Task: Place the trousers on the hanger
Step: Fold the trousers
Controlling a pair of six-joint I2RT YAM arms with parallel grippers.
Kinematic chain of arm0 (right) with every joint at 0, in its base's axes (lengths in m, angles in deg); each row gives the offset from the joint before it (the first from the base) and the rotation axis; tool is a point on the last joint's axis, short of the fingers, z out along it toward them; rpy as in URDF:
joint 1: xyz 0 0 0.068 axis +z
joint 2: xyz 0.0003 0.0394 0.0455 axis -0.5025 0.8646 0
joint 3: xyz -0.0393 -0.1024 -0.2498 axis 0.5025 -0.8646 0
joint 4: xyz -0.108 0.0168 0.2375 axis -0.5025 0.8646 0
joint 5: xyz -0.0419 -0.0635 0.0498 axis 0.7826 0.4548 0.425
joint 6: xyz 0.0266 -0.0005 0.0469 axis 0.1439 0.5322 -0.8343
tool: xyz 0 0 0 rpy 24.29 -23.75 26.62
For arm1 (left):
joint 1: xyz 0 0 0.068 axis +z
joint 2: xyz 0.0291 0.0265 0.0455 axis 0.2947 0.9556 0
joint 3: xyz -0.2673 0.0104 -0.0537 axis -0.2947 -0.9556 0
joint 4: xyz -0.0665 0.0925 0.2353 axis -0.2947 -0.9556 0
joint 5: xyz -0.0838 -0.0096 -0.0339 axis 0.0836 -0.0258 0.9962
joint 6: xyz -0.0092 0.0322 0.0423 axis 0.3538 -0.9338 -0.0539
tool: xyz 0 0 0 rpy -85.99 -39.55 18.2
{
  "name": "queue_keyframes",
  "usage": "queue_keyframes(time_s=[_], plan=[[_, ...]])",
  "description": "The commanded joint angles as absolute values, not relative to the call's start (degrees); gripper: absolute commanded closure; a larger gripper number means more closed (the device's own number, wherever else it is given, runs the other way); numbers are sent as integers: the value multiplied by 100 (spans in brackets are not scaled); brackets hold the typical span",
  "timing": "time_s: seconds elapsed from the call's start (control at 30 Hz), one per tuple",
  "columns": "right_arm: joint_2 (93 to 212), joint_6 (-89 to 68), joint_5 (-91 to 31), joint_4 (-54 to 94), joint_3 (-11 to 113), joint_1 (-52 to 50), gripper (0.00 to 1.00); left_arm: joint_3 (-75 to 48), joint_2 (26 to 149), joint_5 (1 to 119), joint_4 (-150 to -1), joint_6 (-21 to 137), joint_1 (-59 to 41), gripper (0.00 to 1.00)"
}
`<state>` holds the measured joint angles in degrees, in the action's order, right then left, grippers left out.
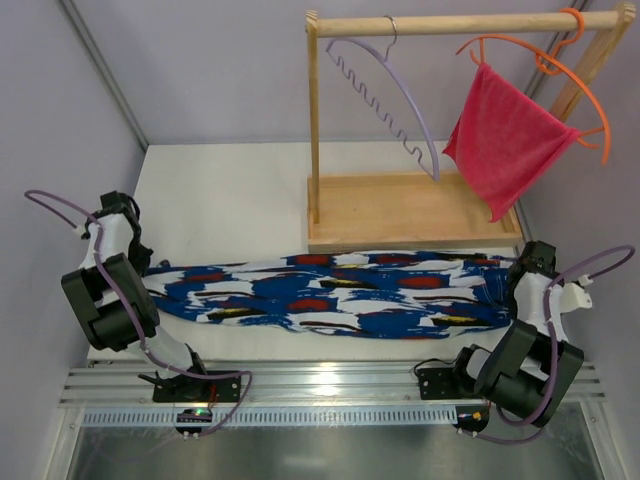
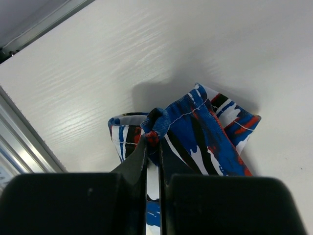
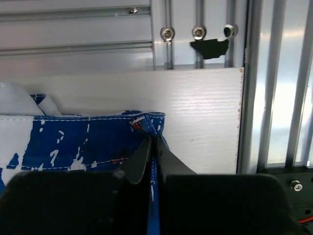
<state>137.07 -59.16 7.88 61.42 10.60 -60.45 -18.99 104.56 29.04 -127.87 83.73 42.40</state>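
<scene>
The trousers (image 1: 330, 293), royal blue with white, red, black and yellow patches, lie stretched left to right across the front of the white table (image 1: 230, 200). My left gripper (image 2: 154, 139) is shut on their left end, the hem bunched at the fingertips (image 2: 139, 152). At the right end my right gripper (image 3: 153, 141) is shut on the stitched blue edge of the trousers (image 3: 88, 142). The lavender hanger (image 1: 395, 95) with its wavy bar hangs by a silver hook from the wooden rail (image 1: 450, 22), tilted.
A wooden rack with a tray base (image 1: 400, 215) stands behind the trousers. An orange hanger (image 1: 560, 70) holding a pink-red cloth (image 1: 505, 140) hangs at the rail's right. Metal rails (image 1: 330, 385) run along the table's near edge.
</scene>
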Motion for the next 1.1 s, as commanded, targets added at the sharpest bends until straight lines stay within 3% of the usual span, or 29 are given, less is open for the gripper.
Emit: queue_keyframes(time_s=[0.0,0.1,0.13,0.17,0.2,0.23,0.3,0.33,0.43,0.57,0.77,1.07], plan=[[13467,-5653,1366,6504,1221,-6496,96,-1961,10208,2546,-12791,8527,4377,100],[13282,-5538,1225,6634,1290,-6663,94,-2014,10102,2537,-12712,8449,4474,100],[13238,-5477,1173,6644,1308,-6681,90,-1988,10094,2598,-12738,8466,4500,97],[13202,-5337,1007,6609,1334,-6690,80,-1901,10093,2703,-12799,8448,4579,91],[13158,-5249,970,6670,1448,-6708,66,-1830,10085,2739,-12843,8414,4597,84],[13123,-5187,918,6731,1527,-6708,60,-1751,10067,2713,-12878,8404,4597,61],[13062,-4924,523,6749,1834,-6708,45,-1489,9953,2809,-12931,8396,4597,43],[13000,-4905,435,6828,1966,-6708,44,-1409,9918,3088,-12931,8378,4588,35],[13157,-4765,-136,6969,2581,-6708,40,-1206,9830,3669,-12695,8291,4527,28],[13675,-4826,-707,7111,3346,-6620,39,-1056,9961,4452,-12518,8053,4176,27],[15106,-5247,-383,7531,4164,-6005,33,-1276,10076,4339,-12307,8123,3973,27],[15900,-5749,-418,7190,4165,-5803,30,-1443,10155,4216,-12158,8422,3964,27]])
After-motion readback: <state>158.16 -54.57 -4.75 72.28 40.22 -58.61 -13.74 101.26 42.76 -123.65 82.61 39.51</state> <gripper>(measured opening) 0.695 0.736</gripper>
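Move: Both grippers are shut on the trousers, which lie spread across the table. From the left hand, which holds the leg end, the hem's far corner is about 4 cm ahead and 4 cm to the right; the left side rail runs about 10 cm to its left, level with it. From the right hand, on the near waist corner, the far waist corner is some 15 cm straight ahead; the rack base's near right corner is about 20 cm ahead and 2 cm right. Keep both pinches and tug the trousers back towards you a touch, about 2 cm left and 3 cm right, then open both grippers wide and let go. Lift clear and carry the left forward and slightly right past the hem's far corner. Arc the right up and over the waist, then down again, ending about 10 cm forward near the far waist corner, still above the cloth. ##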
